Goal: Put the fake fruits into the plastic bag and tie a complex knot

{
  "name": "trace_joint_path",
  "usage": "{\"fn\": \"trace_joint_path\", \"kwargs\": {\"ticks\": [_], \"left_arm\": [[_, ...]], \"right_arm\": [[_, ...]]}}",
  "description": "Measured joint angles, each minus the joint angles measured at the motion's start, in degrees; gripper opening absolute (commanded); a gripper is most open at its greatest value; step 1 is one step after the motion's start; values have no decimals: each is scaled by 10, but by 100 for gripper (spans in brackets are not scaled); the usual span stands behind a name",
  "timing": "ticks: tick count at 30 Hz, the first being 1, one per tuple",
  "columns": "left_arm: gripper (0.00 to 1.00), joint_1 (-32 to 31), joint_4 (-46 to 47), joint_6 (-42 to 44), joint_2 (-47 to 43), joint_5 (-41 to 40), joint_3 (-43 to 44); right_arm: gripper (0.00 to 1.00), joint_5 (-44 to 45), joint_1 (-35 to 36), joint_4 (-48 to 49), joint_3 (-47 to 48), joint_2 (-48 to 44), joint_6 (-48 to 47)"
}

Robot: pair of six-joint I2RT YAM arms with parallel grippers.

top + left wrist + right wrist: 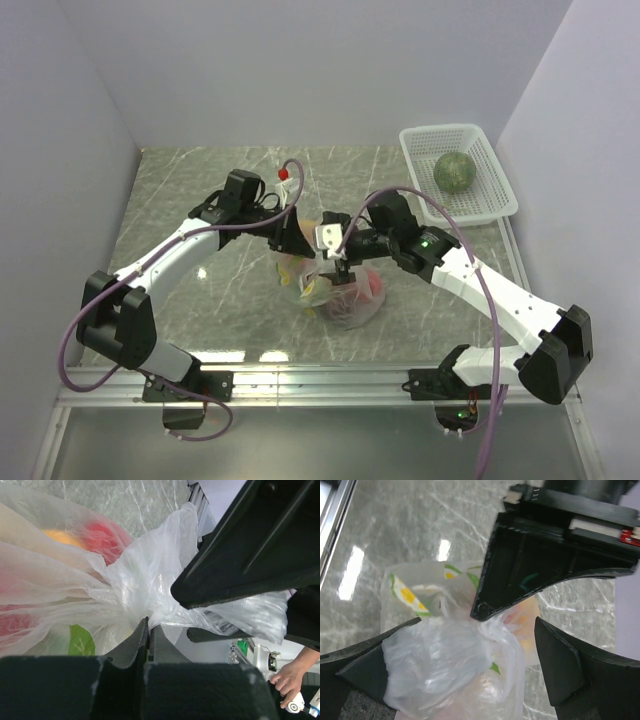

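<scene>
The plastic bag (342, 296) lies mid-table with fake fruits inside; a red one (104, 534) and an orange one (59, 536) show through the film. My left gripper (149, 623) is shut on a bunched twist of the bag's film (142, 587), and from above it (300, 243) sits at the bag's upper left. My right gripper (470, 675) is open, its fingers (577, 672) on either side of a gathered wad of bag (445, 665) without closing on it. Seen from above, the right gripper (342, 268) hangs over the bag's top. The dull green melon (455, 171) lies in the basket.
The white lattice basket (492, 190) stands at the back right by the wall. White walls close in the table's left, back and right sides. A metal rail (320, 380) runs along the near edge. A person's hand (289, 677) shows at the left wrist view's lower right.
</scene>
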Motion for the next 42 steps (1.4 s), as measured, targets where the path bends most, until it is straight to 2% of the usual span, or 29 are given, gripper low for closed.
{"fn": "trace_joint_path", "kwargs": {"ticks": [4,8,17,18,20,21,23,24,25,33,36,42], "left_arm": [[0,1,5,-2,0,1,0],[0,6,4,-2,-1,7,0],[0,17,-7,14,-23,16,-1],[0,17,-13,22,-28,17,-2],[0,17,-22,37,-38,16,-8],[0,17,-26,45,-43,15,-11],[0,17,-31,58,-52,9,-16],[0,17,-31,62,-55,3,-19],[0,17,-31,65,-57,-5,-22],[0,-46,20,42,-43,-110,-44],[0,-60,61,-1,-21,-147,-50],[0,-67,172,-129,10,-168,-96]], "right_arm": [[100,16,-2,33,4,8,62],[96,31,-13,37,9,30,76],[54,54,-39,23,25,59,75],[46,56,-41,20,33,64,78],[35,58,-45,15,50,75,89],[24,58,-46,7,62,83,94],[13,56,-46,-8,84,97,111],[3,55,-46,-17,95,103,122],[0,53,-46,-25,104,109,132],[0,45,-46,-73,133,134,272],[0,55,-47,-71,122,129,328],[0,94,-52,-54,76,107,445]]}}
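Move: The bag's loose tail lies between the right hand's open jaws, about level with its hand point and some 1 cm back and 1 cm right. The pinched bag neck is about 3 cm to this hand's left, 1 cm ahead and slightly lower; the fruit bulk lies roughly 8 cm back, 1 cm right and 15 cm below. From the left hand, which already holds the neck, the tail is some 4 cm to the right, level fore and aft and slightly higher. Forward about 6 cm and slightly down goes the right hand, its wide-open jaws shutting around the loose tail to pinch it beside the left fingers; it then sinks a few centimetres and draws back a little, rolling its forward side down some 40 degrees and swinging clockwise. The left hand keeps its pinch on the neck, rises slightly, then drops and shifts right, turning slightly counter-clockwise. ##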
